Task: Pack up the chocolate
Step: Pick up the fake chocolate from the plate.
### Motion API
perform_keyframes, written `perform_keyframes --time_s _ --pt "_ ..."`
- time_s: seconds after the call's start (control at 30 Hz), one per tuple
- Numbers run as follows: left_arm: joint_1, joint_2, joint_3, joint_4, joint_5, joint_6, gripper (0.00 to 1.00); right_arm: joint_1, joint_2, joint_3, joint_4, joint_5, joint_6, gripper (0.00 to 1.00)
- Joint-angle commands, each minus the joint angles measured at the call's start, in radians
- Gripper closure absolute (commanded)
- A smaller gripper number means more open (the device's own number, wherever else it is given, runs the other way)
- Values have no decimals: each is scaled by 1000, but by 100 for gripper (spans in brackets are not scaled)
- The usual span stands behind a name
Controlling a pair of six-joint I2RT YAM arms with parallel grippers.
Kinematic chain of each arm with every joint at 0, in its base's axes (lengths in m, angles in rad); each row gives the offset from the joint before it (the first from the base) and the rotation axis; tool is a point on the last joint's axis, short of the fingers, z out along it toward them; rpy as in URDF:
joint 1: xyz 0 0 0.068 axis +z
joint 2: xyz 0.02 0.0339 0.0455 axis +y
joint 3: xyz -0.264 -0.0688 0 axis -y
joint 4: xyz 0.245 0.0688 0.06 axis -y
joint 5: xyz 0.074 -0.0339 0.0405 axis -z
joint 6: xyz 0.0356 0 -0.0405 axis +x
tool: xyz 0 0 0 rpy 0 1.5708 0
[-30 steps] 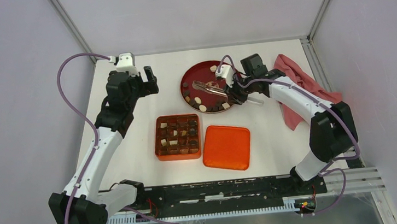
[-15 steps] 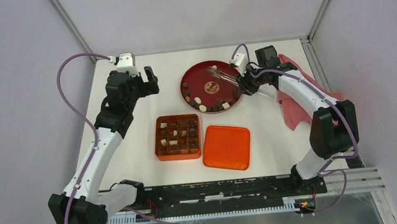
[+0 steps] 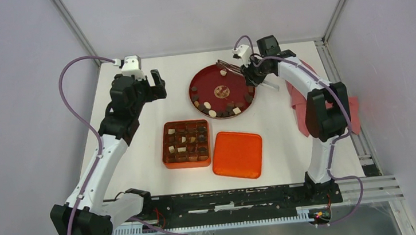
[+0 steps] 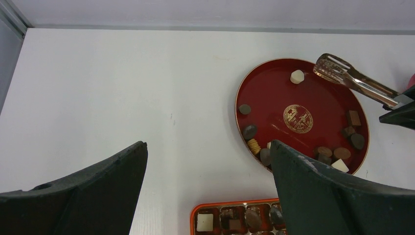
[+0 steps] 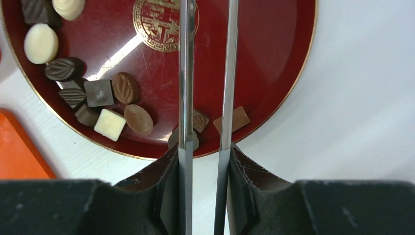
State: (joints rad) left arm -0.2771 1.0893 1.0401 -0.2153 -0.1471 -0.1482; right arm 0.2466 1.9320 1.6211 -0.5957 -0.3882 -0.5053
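Note:
The chocolate [image 3: 216, 112] lies as several small brown and cream pieces along the near rim of the red plate [image 3: 208, 83]; one cream piece [image 4: 296, 76] sits alone at the far rim. More pieces fill the orange compartment box [image 3: 186, 144]. My right gripper [image 3: 252, 72] hovers at the plate's far right edge, shut on metal tongs [image 3: 229, 66]. The tong arms [image 5: 186, 73] run out between my fingers over the plate, and their tips [image 4: 332, 65] hold nothing. My left gripper [image 3: 155, 83] hangs open left of the plate, with nothing between its fingers [image 4: 293, 166].
An orange lid [image 3: 237, 154] lies flat right of the box. A red cloth [image 3: 353, 105] is bunched at the table's right edge, under my right arm. Grey walls close in the table on three sides.
My right gripper has carried the tongs from over the plate's near right side up to its far right edge. The left arm has not moved.

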Motion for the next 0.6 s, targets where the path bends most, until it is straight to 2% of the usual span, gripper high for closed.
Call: perform_keyframes --time_s 0.0,0.57 --pt "-4 -13 17 15 10 24 1 -11 46 61 -5 38 26 63" --pt "-5 -2 18 11 14 25 1 -43 208 158 -42 18 58 61"
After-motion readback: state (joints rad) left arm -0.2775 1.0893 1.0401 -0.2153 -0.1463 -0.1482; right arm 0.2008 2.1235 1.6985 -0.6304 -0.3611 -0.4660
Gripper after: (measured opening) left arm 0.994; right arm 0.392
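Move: Near the plate's far rim, the white chocolate lies some 8 cm ahead of the right hand, 9 cm to its left and 11 cm below; this hand already holds the tongs. The brown bar on the plate is almost under the hand, about 1 cm back and 1 cm right, and the gold emblem is 10 cm left, level with it. From the left hand the white chocolate is roughly 17 cm ahead, 23 cm right and 27 cm below. Sinking about 6.5 cm and slowing as it goes, the right hand takes the tongs down towards the white chocolate, drifting some 2 cm right. The wrist tips the fingers down by roughly 10 degrees and turns slightly clockwise, bringing the raised tips from above the far rim down close beside the chocolate on its right. The fingers keep their hold, the tong jaws still apart. ##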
